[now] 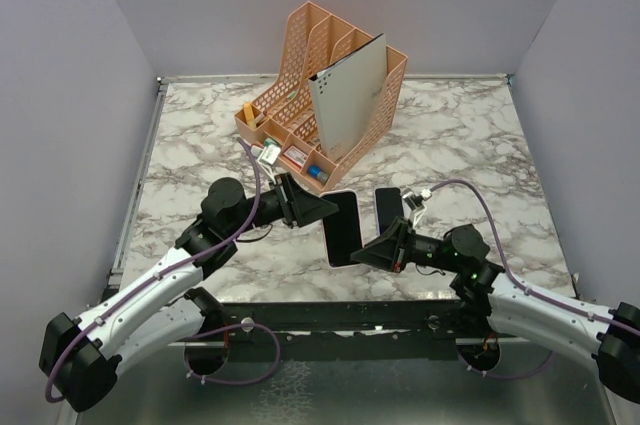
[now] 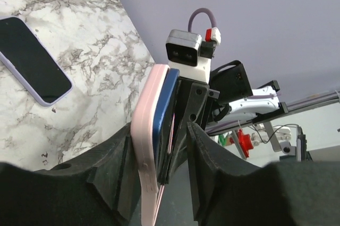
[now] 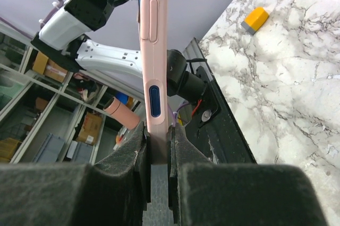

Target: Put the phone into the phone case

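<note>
The pink phone case (image 1: 343, 228) is held roughly flat above the marble between both grippers, dark face up in the top view. In the left wrist view a blue phone (image 2: 162, 114) sits against the inner side of the case (image 2: 144, 125). My left gripper (image 2: 161, 133) is open around them: one finger touches the case, and the other stands apart with a gap. My right gripper (image 3: 158, 130) is shut on the lower end of the case (image 3: 154, 50), its pads pressed on both faces. From above, the left gripper (image 1: 322, 211) and the right gripper (image 1: 368, 251) face each other.
A second dark-screened phone (image 1: 388, 209) with a lilac rim (image 2: 34, 61) lies flat on the marble table (image 1: 480, 145) just right of the case. An orange mesh file organiser (image 1: 290, 75) with a grey folder (image 1: 350, 95) stands behind. A small orange block (image 3: 255, 18) lies near it.
</note>
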### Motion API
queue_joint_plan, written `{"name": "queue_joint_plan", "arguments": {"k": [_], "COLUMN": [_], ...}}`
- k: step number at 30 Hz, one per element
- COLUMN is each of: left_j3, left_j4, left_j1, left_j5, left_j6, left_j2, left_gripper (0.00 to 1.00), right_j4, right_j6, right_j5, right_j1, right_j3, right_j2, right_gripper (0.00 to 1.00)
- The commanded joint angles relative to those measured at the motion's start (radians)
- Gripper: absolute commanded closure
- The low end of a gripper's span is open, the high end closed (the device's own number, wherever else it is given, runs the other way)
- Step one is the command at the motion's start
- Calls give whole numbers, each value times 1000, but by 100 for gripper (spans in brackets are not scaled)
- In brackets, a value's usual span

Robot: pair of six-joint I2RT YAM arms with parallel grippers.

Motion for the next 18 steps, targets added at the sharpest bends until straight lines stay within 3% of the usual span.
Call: {"name": "queue_joint_plan", "arguments": {"k": [1,8,15,18], "left_j3": [-2,46,45,59], "left_j4": [28,-184,-200,-228], "left_j1": [6,7,6,7], "left_j5": [-71,-200,-201,-204], "left_j6": [12,126,136,122], "left_j2": [-29,-42,-46,-43], "left_gripper": [60,100,97,63], "right_j4": [74,57,24,24], "right_j6": [0,-2,-7,-6], "right_j5": [-55,-47,-33,-3], "right_j1": [-2,-1,-3,-3], "right_j3": [-7,-3,17,19], "right_j2": [7,11,16,10], "right_gripper": [100,99,100,99]}}
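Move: Just off the left fingers, the phone in its pink case is held up slanting, its middle some 4 cm back, 2 cm right and 3 cm below that hand; from the right hand it is about 4 cm ahead, 3 cm left and 4 cm higher. The second phone lies on the table roughly 9 cm ahead, 17 cm right and 27 cm below the left hand; the blue tube in the organizer is about 18 cm ahead, 3 cm left and 24 cm below. Closing its fingers from about half open, the left hand pinches the upper left edge of the phone and pink case together across their thickness. Meanwhile it eases about 1 cm forward and left, then sinks about 1 cm, turning some 5 degrees. The right hand keeps its grip on the lower right edge and nearly stays in place. ##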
